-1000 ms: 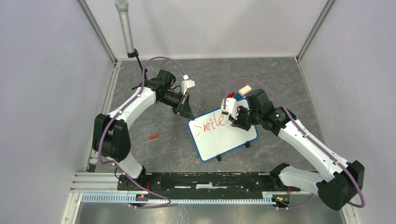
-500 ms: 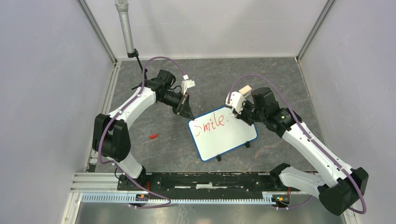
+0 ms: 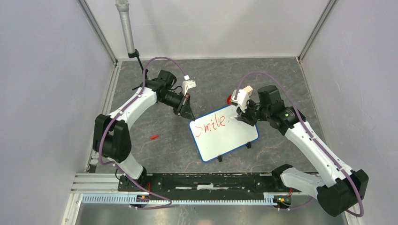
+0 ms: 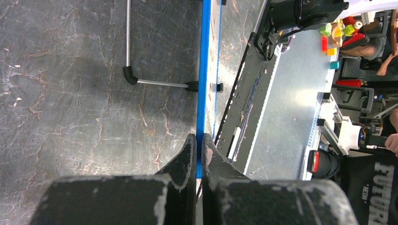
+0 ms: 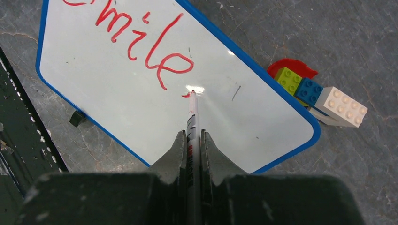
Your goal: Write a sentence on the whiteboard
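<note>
The whiteboard [image 3: 230, 138], white with a blue rim, lies tilted on the dark table between the arms. Red lettering [image 3: 210, 125] on it reads "Smile" [image 5: 141, 42], with a small red mark [image 5: 186, 95] just after the "e". My left gripper [image 3: 189, 114] is shut on the board's far left corner, and the left wrist view shows its fingers pinching the blue rim [image 4: 203, 70]. My right gripper [image 5: 192, 133] is shut on a marker [image 5: 191, 119]. The marker's tip sits right beside the small mark. I cannot tell whether it touches the board.
Toy bricks [image 5: 324, 96] on a red piece [image 5: 286, 65] sit just beyond the board's far right edge. A small red cap [image 3: 153, 137] lies on the table to the left. A grey pole [image 3: 125, 26] stands at the back left. A wire leg [image 4: 141, 80] shows under the board.
My right gripper drew back slightly from the end of "Smile" toward the far right. The left gripper and the board stayed put.
</note>
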### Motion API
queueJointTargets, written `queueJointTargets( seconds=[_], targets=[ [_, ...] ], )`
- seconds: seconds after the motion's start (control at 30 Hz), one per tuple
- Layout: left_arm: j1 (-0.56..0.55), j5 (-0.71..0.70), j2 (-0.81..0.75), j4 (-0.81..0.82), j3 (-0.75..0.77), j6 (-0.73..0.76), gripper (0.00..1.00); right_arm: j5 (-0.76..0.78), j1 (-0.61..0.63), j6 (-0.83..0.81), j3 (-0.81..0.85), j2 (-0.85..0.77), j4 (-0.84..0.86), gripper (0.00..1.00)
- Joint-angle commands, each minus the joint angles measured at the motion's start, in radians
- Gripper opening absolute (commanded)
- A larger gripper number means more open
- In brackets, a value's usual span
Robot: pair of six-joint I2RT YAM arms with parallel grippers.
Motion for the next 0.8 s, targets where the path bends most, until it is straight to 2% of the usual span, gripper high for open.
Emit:
queueJointTargets(
  seconds=[0.0, 0.23, 0.47, 0.77],
  targets=[
    [-0.001, -0.024, 0.015, -0.047, 0.031, 0.085, 0.02, -0.077, -0.060, 0.001, 0.044, 0.010, 0.004, 0.00],
    [-0.001, -0.010, 0.012, -0.051, 0.044, 0.095, 0.05, -0.135, -0.135, -0.025, 0.046, 0.016, -0.001, 0.00],
    [-0.003, 0.024, 0.021, -0.062, 0.058, 0.096, 0.32, -0.156, -0.164, -0.049, 0.019, 0.019, 0.028, 0.00],
    [-0.008, 0.054, 0.019, -0.067, 0.056, 0.097, 0.40, -0.176, -0.164, -0.048, -0.002, 0.018, 0.035, 0.00]
  ],
)
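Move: At the left hand the board's upper left corner is already between the closed fingers, level with the hand point; the word "Smile" lies about 8 cm to its right, 2 cm back and some 3 cm lower. The right hand holds the marker, with the red dot after "Smile" about 2 cm ahead, 4 cm left and 4 cm below it. The word's middle is some 12 cm to its left, level ahead and 5 cm lower, and the toy blocks stand about 14 cm ahead, 3 cm right and 15 cm down. Leaving the dot behind, the right hand carries its still-gripped marker right and forward over the blank part of the board, about 2 cm each way, tilting slightly and easing almost to a stop as it rises a little. The left fingers meanwhile open to roughly two fifths and let go of the board's corner, that hand all but staying in place with the fingers either side of the edge. ##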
